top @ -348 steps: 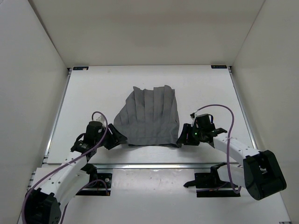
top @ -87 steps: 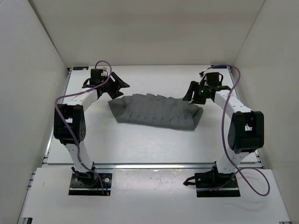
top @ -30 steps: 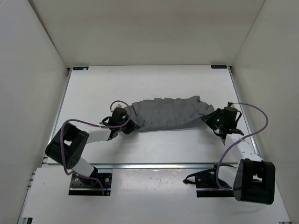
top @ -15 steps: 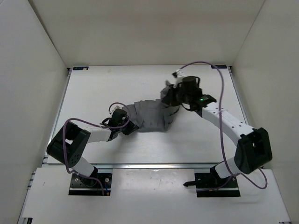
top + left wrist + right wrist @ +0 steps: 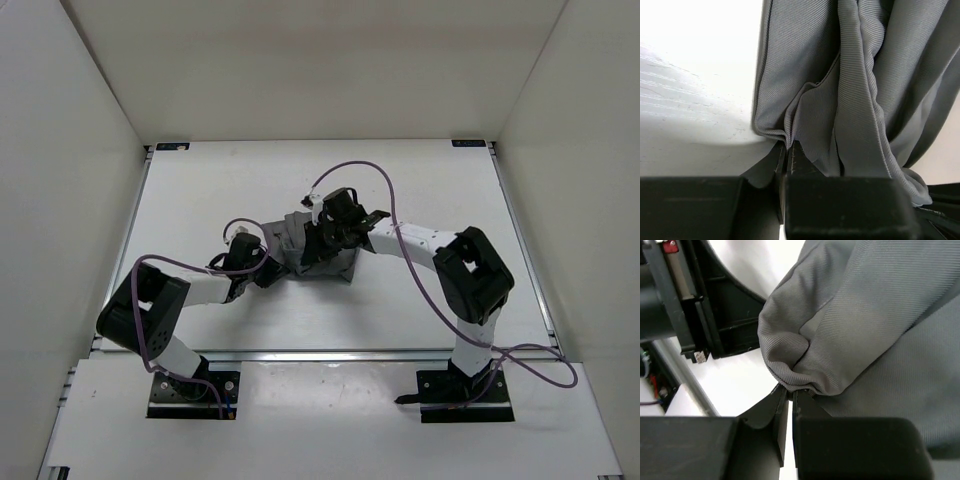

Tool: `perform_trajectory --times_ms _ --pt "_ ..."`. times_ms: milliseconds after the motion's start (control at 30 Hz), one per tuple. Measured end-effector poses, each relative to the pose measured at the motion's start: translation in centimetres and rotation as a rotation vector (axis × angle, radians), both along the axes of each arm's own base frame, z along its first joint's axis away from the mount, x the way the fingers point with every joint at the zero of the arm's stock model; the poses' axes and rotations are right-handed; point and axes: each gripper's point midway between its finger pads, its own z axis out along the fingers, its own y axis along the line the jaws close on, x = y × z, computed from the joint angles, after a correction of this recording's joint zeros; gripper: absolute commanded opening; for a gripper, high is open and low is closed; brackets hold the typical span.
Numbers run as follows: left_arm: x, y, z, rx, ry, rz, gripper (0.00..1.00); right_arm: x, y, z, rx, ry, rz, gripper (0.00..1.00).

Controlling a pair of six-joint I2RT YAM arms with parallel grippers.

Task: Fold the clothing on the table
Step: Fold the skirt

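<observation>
The clothing [image 5: 288,243] is a dark grey pleated garment, bunched into a compact folded bundle at the middle of the white table [image 5: 200,190]. My left gripper [image 5: 272,270] lies low at the bundle's left end. In the left wrist view it [image 5: 787,148] is shut on a thin gathered edge of the clothing [image 5: 860,90]. My right arm reaches across from the right and over the bundle. My right gripper [image 5: 308,254] sits on its left part, close to the left one. In the right wrist view it [image 5: 789,391] pinches a rolled fold of the clothing [image 5: 880,315], held just above the table [image 5: 740,380].
White walls enclose the table on the left, back and right. A thin metal edging [image 5: 330,353] runs along the near side, in front of both arm bases. The black body of my left arm [image 5: 715,305] shows close by in the right wrist view.
My right gripper has carried its end of the garment leftward, over to the left end. The long strip is now a short doubled bundle. The left gripper has also moved, come down and shut.
</observation>
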Motion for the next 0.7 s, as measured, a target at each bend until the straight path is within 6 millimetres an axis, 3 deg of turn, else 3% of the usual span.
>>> perform_trajectory --times_ms 100,167,233,333,433,533,567,667,700 --pt "-0.1 0.2 0.0 -0.017 -0.002 -0.005 0.16 -0.3 0.5 0.1 0.033 0.035 0.04 0.32" --pt "-0.2 0.2 0.0 -0.02 0.001 -0.011 0.24 -0.4 0.9 0.8 0.065 0.037 0.075 0.44" --pt "-0.3 0.3 0.1 -0.023 0.002 -0.015 0.29 -0.6 1.1 1.9 0.091 0.022 0.096 0.48" --pt "-1.2 0.7 1.0 -0.041 -0.007 -0.006 0.46 -0.6 0.8 4.6 0.133 -0.026 0.094 0.5" --pt "-2.7 1.6 3.6 -0.079 -0.066 0.02 0.59 -0.3 0.4 9.0 0.205 -0.106 0.079 0.51" --pt "-2.8 2.4 7.4 -0.117 -0.166 0.045 0.62 0.6 -0.7 12.7 0.259 -0.192 0.036 0.53" --pt "-2.7 2.8 8.6 -0.127 -0.2 0.054 0.63 0.8 -1.2 13.3 0.264 -0.214 0.016 0.55" --pt "-2.7 4.9 11.1 -0.133 -0.275 0.1 0.77 1.2 -2.9 13.5 0.24 -0.237 -0.065 0.81" --pt "-2.9 5.6 11.5 -0.125 -0.291 0.108 0.8 1.3 -3.7 13.1 0.223 -0.229 -0.096 0.81"
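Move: Just under the right fingertips lies the folded skirt, its middle about 2 cm ahead, 2 cm to the right and some 5 cm below; they still pinch its folded-over part, and the left gripper is about 6 cm left and 3 cm nearer the base. From the left hand, down by the table at the skirt's near left corner, the skirt's middle is roughly 6 cm ahead and 8 cm to the right. Letting go with both hands: the fingers spread wide while each hand is still by the cloth, then both lift clear. The right rises about 13 cm, straight up at first, then veers some 4 cm right over the skirt; the left backs off slightly before climbing some 11 cm and swinging left, away from the skirt, its fingers tipping up. ##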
